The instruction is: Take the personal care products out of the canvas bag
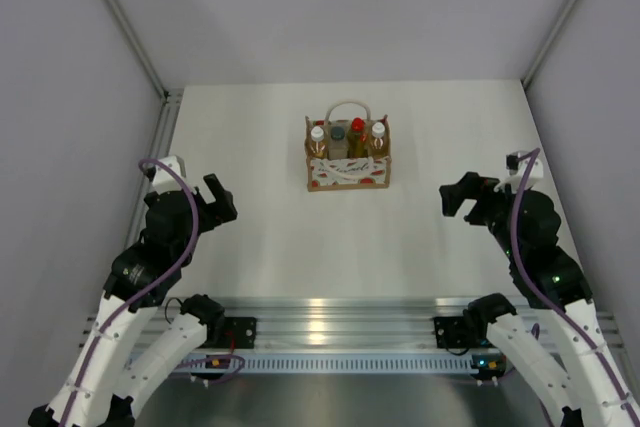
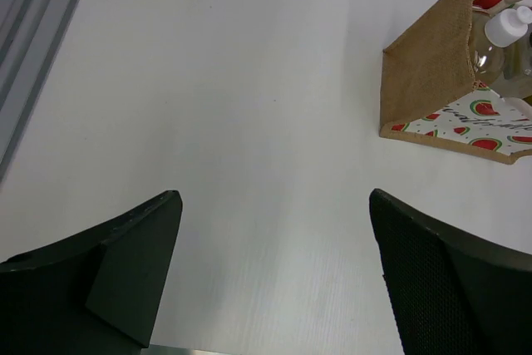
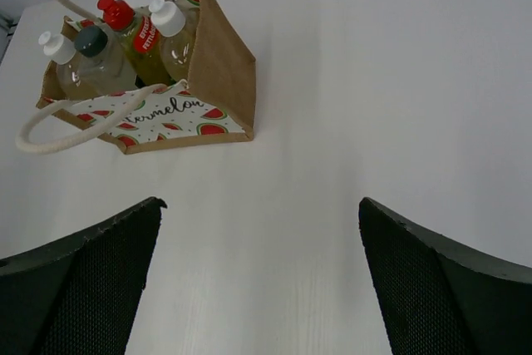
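The canvas bag (image 1: 347, 175) stands upright at the table's far middle, its white watermelon-print front facing me. Inside stand the personal care products: a white-capped amber bottle (image 1: 317, 135) at the left, a grey-capped pale one (image 1: 337, 134), a red-capped one (image 1: 357, 127) and a second white-capped one (image 1: 378, 132) at the right. My left gripper (image 1: 215, 202) is open and empty, well left of the bag (image 2: 428, 68). My right gripper (image 1: 460, 195) is open and empty, well right of the bag (image 3: 220, 64). The right wrist view shows all the caps, the red one (image 3: 115, 12) among them.
The bag's whitish rope handles (image 3: 66, 135) loop above and in front of the bottles. Grey walls enclose the white table (image 1: 260, 237) on the left, right and back. An aluminium rail (image 1: 330, 322) with both arm bases runs along the near edge.
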Robot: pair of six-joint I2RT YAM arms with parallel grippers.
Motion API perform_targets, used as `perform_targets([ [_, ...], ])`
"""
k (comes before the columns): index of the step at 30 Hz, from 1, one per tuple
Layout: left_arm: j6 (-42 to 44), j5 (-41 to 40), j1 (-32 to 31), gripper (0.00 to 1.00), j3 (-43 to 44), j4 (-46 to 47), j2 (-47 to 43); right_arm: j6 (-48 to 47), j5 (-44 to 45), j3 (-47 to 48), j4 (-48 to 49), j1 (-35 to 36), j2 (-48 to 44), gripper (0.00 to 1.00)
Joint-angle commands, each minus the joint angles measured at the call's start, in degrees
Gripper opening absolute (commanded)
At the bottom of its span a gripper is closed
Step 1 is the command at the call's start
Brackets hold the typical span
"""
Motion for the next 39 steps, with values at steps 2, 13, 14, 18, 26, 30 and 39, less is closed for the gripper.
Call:
perform_targets([
  [2, -0.31, -0.85, -0.08, 0.99, -0.5, 1.07, -0.71, 0.94, 1.72, -0.08, 0.45, -0.44, -1.0, 1.0],
  [13, -7.23, 3.08, 0.01, 0.99, 0.12, 0.98, -1.76, 0.59, -0.21, -0.35, 0.54, -0.53, -0.83, 0.99],
  [14, -12.21, 5.89, 0.01, 0.99, -0.41, 1.76, -2.12, 0.41, -0.73, -0.08, 0.54, -0.53, -0.65, 0.99],
  [18, -22.79, 18.55, -0.08, 0.98, -6.64, 13.08, -1.52, 0.5, -1.35, -0.08, 0.54, -0.44, -0.74, 1.0],
  [26, -32.21, 23.67, -0.08, 0.99, -5.43, 27.51, 18.69, 1.55, -3.81, -2.62, 0.54, -0.44, -3.29, 1.0],
  [30, -33.27, 21.13, -0.43, 0.92, -2.44, 32.79, 28.62, 2.25, -5.13, -3.51, 0.54, -0.44, -4.16, 0.99],
  [39, -35.55, 20.07, -0.95, 0.75, 7.85, 35.69, 45.78, 1.46, -6.27, -3.24, 0.45, -0.44, -4.6, 1.0],
])
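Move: The leftmost bottle, white-capped and standing in the canvas bag, is about 22 cm ahead of the left hand, 21 cm to its right and some 17 cm below. The dark-capped bottle is 5 cm to the right of it, and the red-capped one about 10 cm to the right of it and 1 cm farther out. From the right hand, the leftmost bottle lies about 22 cm ahead, 28 cm to the left and 17 cm below. Heading for the bag's left end, the empty left hand swings about 16 cm right, then drives some 15 cm forward as well, sinking about 8 cm before levelling off. Its right side rolls down about 35 degrees, the fingertips dip some 15, and the wide-open fingers narrow by about a quarter. The right hand only drifts a little. ##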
